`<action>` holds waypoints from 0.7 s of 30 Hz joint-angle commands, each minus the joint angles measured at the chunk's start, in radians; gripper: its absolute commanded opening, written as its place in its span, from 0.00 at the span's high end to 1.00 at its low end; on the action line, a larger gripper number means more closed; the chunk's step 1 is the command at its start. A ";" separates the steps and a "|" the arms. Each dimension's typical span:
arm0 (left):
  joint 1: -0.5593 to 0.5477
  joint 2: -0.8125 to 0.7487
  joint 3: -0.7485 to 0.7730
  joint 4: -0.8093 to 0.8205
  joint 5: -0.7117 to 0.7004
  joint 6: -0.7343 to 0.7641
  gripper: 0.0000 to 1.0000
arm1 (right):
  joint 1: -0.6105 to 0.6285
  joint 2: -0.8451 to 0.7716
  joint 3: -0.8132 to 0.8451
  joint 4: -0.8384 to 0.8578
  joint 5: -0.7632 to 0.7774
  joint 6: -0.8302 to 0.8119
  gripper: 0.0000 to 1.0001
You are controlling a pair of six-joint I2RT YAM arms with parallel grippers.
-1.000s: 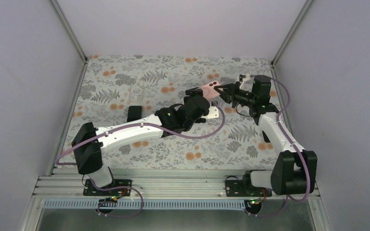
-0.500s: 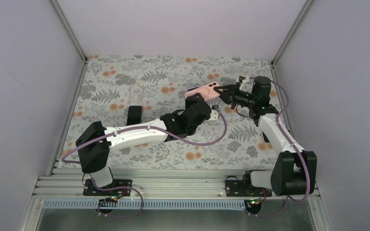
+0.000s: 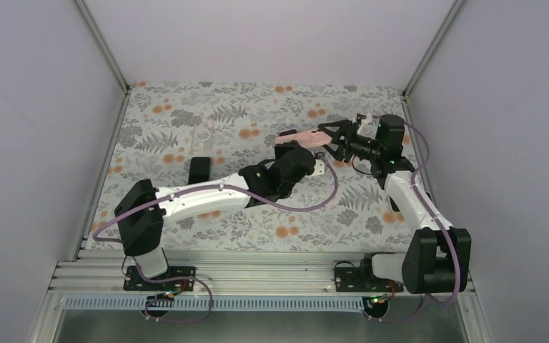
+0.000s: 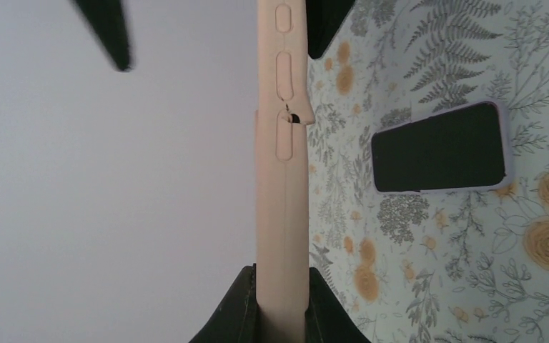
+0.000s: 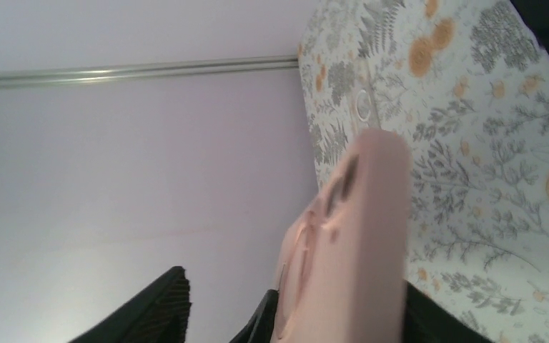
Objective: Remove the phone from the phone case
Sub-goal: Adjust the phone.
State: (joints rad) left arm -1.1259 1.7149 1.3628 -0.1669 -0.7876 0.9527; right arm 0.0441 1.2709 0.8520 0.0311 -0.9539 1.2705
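A pink phone case (image 3: 306,136) hangs in the air over the back right of the floral table, between my two grippers. My left gripper (image 3: 294,148) is shut on one end of it; in the left wrist view the case (image 4: 282,179) runs edge-on up from the jaws (image 4: 282,275), side buttons showing. My right gripper (image 3: 332,138) is open around the other end, with one finger (image 5: 159,304) standing well off the case (image 5: 350,243). Of the phone I see only dark spots in the camera cutout (image 5: 344,179); the rest is hidden.
A dark-screened handset lies flat on the table, left of the arms (image 3: 199,169). A small clear ring (image 3: 202,133) lies behind it. Side walls and metal posts close in the table.
My left gripper has closed on the pink case. The right gripper, shut on the case before, has opened its jaws. The case has turned flatter, more edge-on to the top camera.
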 commanded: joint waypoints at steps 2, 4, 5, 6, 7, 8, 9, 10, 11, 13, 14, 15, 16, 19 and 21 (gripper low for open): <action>0.024 0.000 0.088 -0.117 0.051 -0.108 0.98 | -0.021 -0.041 0.027 0.049 -0.032 -0.026 0.24; 0.050 0.003 0.136 -0.181 0.087 -0.167 0.98 | -0.027 -0.045 0.043 0.041 -0.031 -0.050 0.14; 0.064 0.007 0.173 -0.223 0.117 -0.206 0.98 | -0.031 -0.046 0.053 0.040 -0.032 -0.074 0.11; 0.082 0.014 0.213 -0.278 0.171 -0.250 0.98 | -0.034 -0.049 0.066 0.035 -0.031 -0.095 0.10; 0.102 0.021 0.259 -0.327 0.214 -0.296 0.98 | -0.037 -0.051 0.080 0.024 -0.028 -0.125 0.06; 0.122 0.028 0.302 -0.372 0.252 -0.337 0.98 | -0.039 -0.052 0.102 0.005 -0.022 -0.164 0.05; 0.145 0.033 0.345 -0.414 0.298 -0.378 0.98 | -0.042 -0.055 0.128 -0.019 -0.015 -0.208 0.04; 0.168 0.036 0.386 -0.450 0.348 -0.414 0.98 | -0.043 -0.056 0.153 -0.034 -0.009 -0.258 0.03; 0.192 0.038 0.419 -0.485 0.397 -0.449 0.98 | -0.044 -0.056 0.180 -0.042 -0.008 -0.307 0.02; 0.245 0.038 0.491 -0.541 0.518 -0.519 0.98 | -0.044 -0.052 0.236 -0.054 -0.018 -0.402 0.01; 0.271 0.037 0.523 -0.565 0.572 -0.545 0.98 | -0.044 -0.050 0.265 -0.071 -0.020 -0.448 0.01; 0.297 0.035 0.551 -0.582 0.628 -0.569 0.98 | -0.044 -0.051 0.291 -0.080 -0.023 -0.489 0.01; 0.321 0.032 0.582 -0.600 0.685 -0.594 0.98 | -0.044 -0.054 0.307 -0.077 -0.025 -0.515 0.01; 0.389 0.002 0.611 -0.591 0.852 -0.661 0.98 | -0.043 -0.074 0.331 -0.064 0.001 -0.566 0.01; 0.431 -0.018 0.620 -0.578 0.950 -0.700 0.98 | -0.042 -0.090 0.343 -0.070 0.066 -0.603 0.01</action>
State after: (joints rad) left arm -0.7479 1.7580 1.9327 -0.7464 -0.1108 0.3923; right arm 0.0097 1.2224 1.1606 -0.0242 -0.9585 0.8165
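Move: The phone in its pink case is already pinched at its left end by the left gripper; its middle lies about 5 cm to the right of that hand and level with it. From the right gripper, already half open around the other end, its middle is some 6 cm to the left. From the left hand, the phone on the table is roughly 14 cm ahead, 3 cm right and 24 cm below; the dark phone lies 28 cm left, 3 cm ahead, equally low. Open the right gripper from half to fully wide and raise it about 14 cm, tipping its fingers upward some 40 degrees, clear of the case's right end. Keep the left grip shut on the cased phone, carry it up and forward, also about 5 cm to the left, rolling the wrist so the hand's right side rises while its fingers tip down. ##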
